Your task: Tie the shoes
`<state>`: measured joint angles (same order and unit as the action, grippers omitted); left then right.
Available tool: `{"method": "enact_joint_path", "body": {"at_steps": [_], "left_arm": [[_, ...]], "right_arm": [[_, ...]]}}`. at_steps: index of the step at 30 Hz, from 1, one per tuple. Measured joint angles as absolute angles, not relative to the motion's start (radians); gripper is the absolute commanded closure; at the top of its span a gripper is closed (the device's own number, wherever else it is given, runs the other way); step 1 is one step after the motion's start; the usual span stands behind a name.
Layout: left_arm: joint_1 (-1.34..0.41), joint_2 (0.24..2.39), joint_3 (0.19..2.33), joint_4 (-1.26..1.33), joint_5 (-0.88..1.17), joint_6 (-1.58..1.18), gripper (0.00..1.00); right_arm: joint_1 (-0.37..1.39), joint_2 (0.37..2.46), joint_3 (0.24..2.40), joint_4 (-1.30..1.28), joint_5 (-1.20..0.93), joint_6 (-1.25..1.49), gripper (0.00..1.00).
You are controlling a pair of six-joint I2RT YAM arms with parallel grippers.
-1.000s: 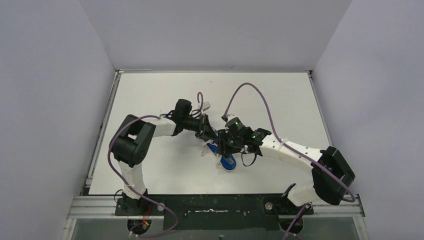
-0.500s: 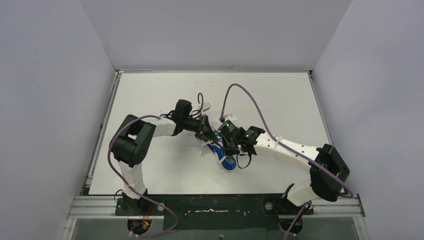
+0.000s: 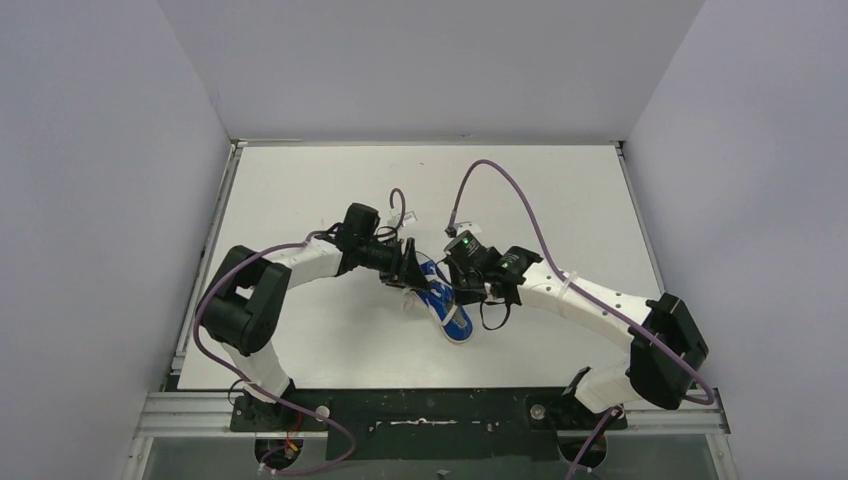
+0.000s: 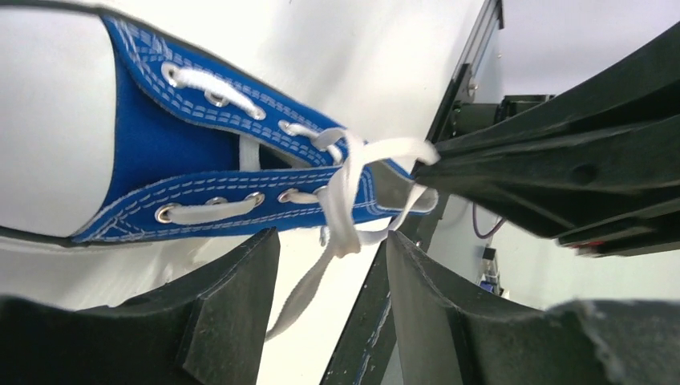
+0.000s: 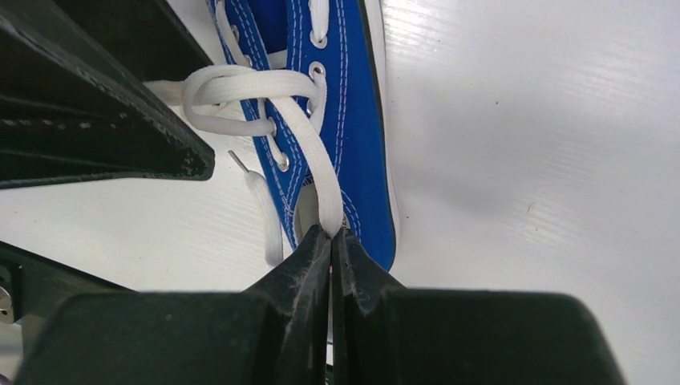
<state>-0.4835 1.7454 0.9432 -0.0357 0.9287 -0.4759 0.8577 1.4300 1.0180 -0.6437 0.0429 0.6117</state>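
Note:
A small blue sneaker (image 3: 451, 309) with white laces lies on the white table between both arms. In the left wrist view my left gripper (image 4: 330, 241) stands open beside the shoe (image 4: 184, 144). A loose lace tail (image 4: 309, 281) hangs between its fingers, and neither finger grips it. My right gripper (image 5: 330, 231) is shut on a lace strand (image 5: 309, 152) that runs up to the crossed laces over the eyelets. The right gripper's fingers (image 4: 545, 160) reach in from the right and pinch that lace. In the top view the left gripper (image 3: 408, 272) and the right gripper (image 3: 462, 292) flank the shoe.
Another lace end (image 5: 269, 216) lies on the table beside the shoe (image 5: 357, 120). The left gripper's fingers (image 5: 96, 120) fill the right wrist view's upper left. Purple cables (image 3: 490, 175) arch over both wrists. Grey walls enclose the table (image 3: 300, 180), and a metal rail (image 3: 215, 230) runs along its left edge.
The right gripper closed on a lace strand at the shoe. The left gripper opened and let go of its lace, and its arm dropped slightly left.

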Motion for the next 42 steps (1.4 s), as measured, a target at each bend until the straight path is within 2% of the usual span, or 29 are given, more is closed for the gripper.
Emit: {"method": "enact_joint_path", "body": {"at_steps": [4, 8, 11, 12, 23, 28, 33, 40, 41, 42], "left_arm": [[-0.500, 1.747, 0.907, -0.041, 0.907, -0.464, 0.53], [-0.508, 1.747, 0.854, -0.046, 0.884, -0.470, 0.84], [-0.508, 1.747, 0.850, -0.087, 0.853, -0.467, 0.98], [-0.508, 1.747, 0.850, -0.100, 0.842, -0.466, 1.00], [-0.508, 1.742, 0.847, -0.230, 0.714, -0.484, 1.00], [-0.506, 1.742, 0.848, -0.270, 0.676, -0.490, 1.00], [-0.503, 1.742, 0.847, -0.296, 0.635, -0.494, 1.00], [-0.503, 1.733, 0.840, -0.296, 0.607, -0.480, 1.00], [-0.503, 1.722, 0.840, -0.297, 0.603, -0.472, 0.93], [-0.503, 1.707, 0.840, -0.299, 0.599, -0.462, 0.77]], "right_arm": [[0.820, 1.413, 1.018, -0.645, 0.025, 0.606, 1.00], [0.783, 1.409, 1.023, -0.650, 0.010, 0.586, 1.00], [0.750, 1.410, 1.057, -0.694, 0.011, 0.546, 1.00], [0.737, 1.414, 1.077, -0.715, 0.014, 0.528, 1.00], [0.637, 1.650, 1.357, -0.923, 0.221, 0.219, 1.00], [0.572, 1.731, 1.348, -0.908, 0.243, 0.183, 1.00], [0.456, 1.759, 1.276, -0.827, 0.171, 0.188, 1.00], [0.421, 1.793, 1.204, -0.752, 0.062, 0.183, 1.00], [0.420, 1.792, 1.204, -0.749, 0.043, 0.183, 1.00], [0.418, 1.790, 1.204, -0.741, 0.017, 0.183, 1.00]]}}
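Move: The left hand, open, goes for the lace tail hanging on the shoe's left side, about 3 cm back, 1 cm left and 5 cm below it. The right hand already grips the other lace and takes it to bare table about 11 cm ahead, 12 cm right and 8 cm below. From the right hand, the knot is about 3 cm ahead, 2 cm left and 3 cm below; the shoe's middle is some 2 cm ahead, 2 cm left and 6 cm below. Left sinks back-left about 7 cm, pinching the lace tail; right pulls its lace right, forward and down, 15 cm. ##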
